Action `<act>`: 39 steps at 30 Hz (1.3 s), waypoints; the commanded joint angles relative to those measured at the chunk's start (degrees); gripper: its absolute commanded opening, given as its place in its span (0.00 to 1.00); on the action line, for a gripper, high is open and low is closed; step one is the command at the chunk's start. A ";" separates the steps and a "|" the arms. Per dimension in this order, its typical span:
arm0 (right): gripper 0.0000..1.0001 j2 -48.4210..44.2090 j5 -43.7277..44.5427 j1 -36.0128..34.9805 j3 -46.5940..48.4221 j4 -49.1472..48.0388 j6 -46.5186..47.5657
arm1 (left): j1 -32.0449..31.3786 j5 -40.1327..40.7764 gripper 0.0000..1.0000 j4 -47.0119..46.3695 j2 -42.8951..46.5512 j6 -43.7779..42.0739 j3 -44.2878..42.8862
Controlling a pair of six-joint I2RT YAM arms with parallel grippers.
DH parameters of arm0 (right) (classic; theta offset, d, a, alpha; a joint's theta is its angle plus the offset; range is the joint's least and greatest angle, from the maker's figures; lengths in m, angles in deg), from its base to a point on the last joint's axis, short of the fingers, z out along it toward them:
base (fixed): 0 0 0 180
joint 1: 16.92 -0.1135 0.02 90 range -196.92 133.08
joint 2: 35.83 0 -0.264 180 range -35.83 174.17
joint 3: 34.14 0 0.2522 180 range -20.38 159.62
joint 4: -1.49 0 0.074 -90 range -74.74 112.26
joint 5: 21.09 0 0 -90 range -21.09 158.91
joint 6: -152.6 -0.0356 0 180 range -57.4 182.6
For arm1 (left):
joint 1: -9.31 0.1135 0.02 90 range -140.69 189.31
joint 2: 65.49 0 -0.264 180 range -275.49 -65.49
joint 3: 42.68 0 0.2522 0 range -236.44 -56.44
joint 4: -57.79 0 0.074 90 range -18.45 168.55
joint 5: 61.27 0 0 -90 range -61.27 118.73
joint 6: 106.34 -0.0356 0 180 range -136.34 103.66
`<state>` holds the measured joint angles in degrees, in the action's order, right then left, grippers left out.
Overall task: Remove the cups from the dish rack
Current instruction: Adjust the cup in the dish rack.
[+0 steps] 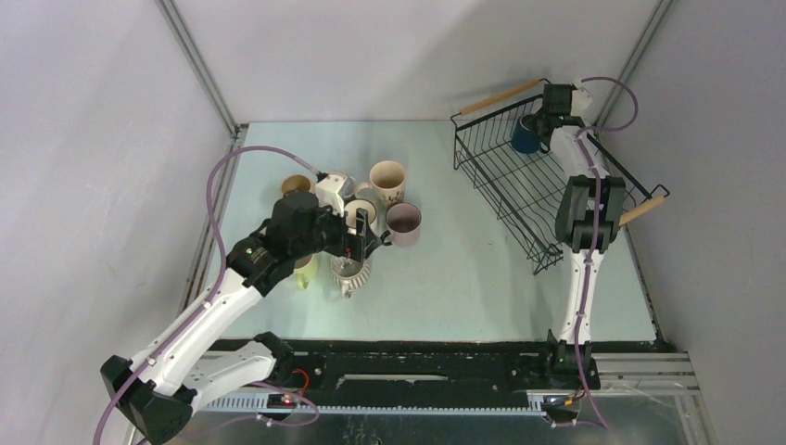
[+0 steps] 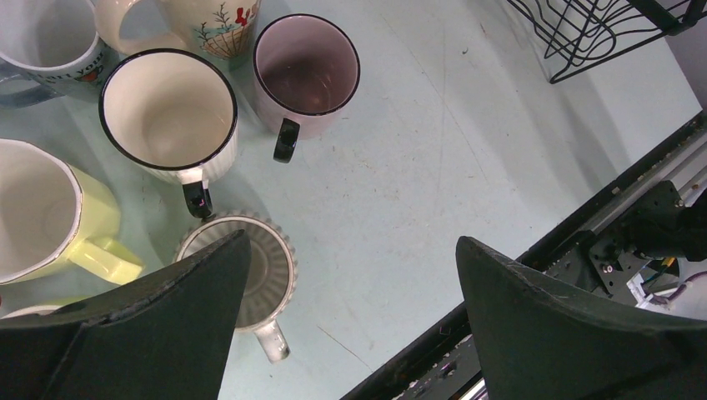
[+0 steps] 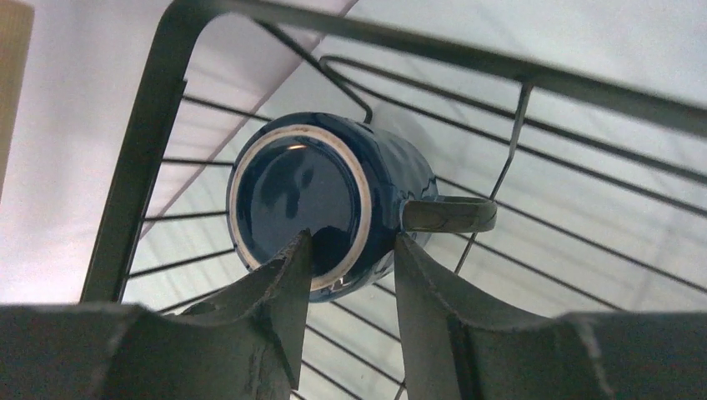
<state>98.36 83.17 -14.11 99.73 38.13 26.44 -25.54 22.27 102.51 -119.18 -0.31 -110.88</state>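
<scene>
The black wire dish rack (image 1: 519, 190) stands at the far right of the table. In its far corner a dark blue cup (image 1: 526, 137) stands upside down. My right gripper (image 3: 350, 237) is part open by that cup's base near the handle. Both fingers are outside the cup, with a gap still showing. Several cups stand grouped at the left: mauve (image 2: 306, 75), black-rimmed cream (image 2: 168, 117), ribbed beige (image 2: 267, 271), yellow-green (image 2: 50, 217) and floral (image 1: 387, 181). My left gripper (image 2: 350, 250) hangs wide open and empty just above the ribbed cup.
The rack's two wooden handles (image 1: 500, 95) (image 1: 642, 209) stick out at its far and near ends. The black base rail (image 1: 417, 357) runs along the table's near edge. Grey walls with metal posts close in the table on the left, back and right.
</scene>
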 commanded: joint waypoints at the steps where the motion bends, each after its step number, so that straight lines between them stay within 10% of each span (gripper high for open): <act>1: 0.46 -4.89 -1.92 -2.63 -1.34 -0.55 -1.63 | 0.24 -1.19 1.00 -2.05 0.42 -0.23 -0.06; 18: 0.45 -15.15 -2.49 -7.73 -13.14 -2.36 -2.74 | 0.24 -1.71 1.00 -2.09 1.40 0.14 0.30; 30: 0.90 -16.53 -4.03 -8.20 -12.34 -2.44 15.71 | 0.22 -1.72 1.00 -2.22 1.88 0.23 0.64; 39: 0.99 -12.96 -10.10 -5.51 -9.72 -0.75 25.78 | 0.22 -2.80 1.00 -2.31 1.05 0.47 0.21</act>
<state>84.51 76.31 -20.50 86.86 37.74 45.24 -25.54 20.83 102.51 -118.38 0.11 -110.88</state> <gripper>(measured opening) 0.986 0.996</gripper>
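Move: The blue cup lies upside down and askew in the rack's far corner, its middle only about 2 cm ahead of the right hand, 2 cm to the left and 2 cm below, with the fingertips already on its side by the handle. The rack's wooden far handle is some 8 cm ahead and 11 cm left; the empty rack's middle is roughly 12 cm back and 3 cm right. From the left hand the cup lies about 40 cm ahead and 43 cm right. The blue cup, still held near its handle, is drawn by the right hand about 9 cm left and half as far back towards the base, across the rack. Then the fingers open wide and let go while the hand rises some 4 cm, turning about 20 degrees counter-clockwise, and finally eases slightly back to the right above the cup. ##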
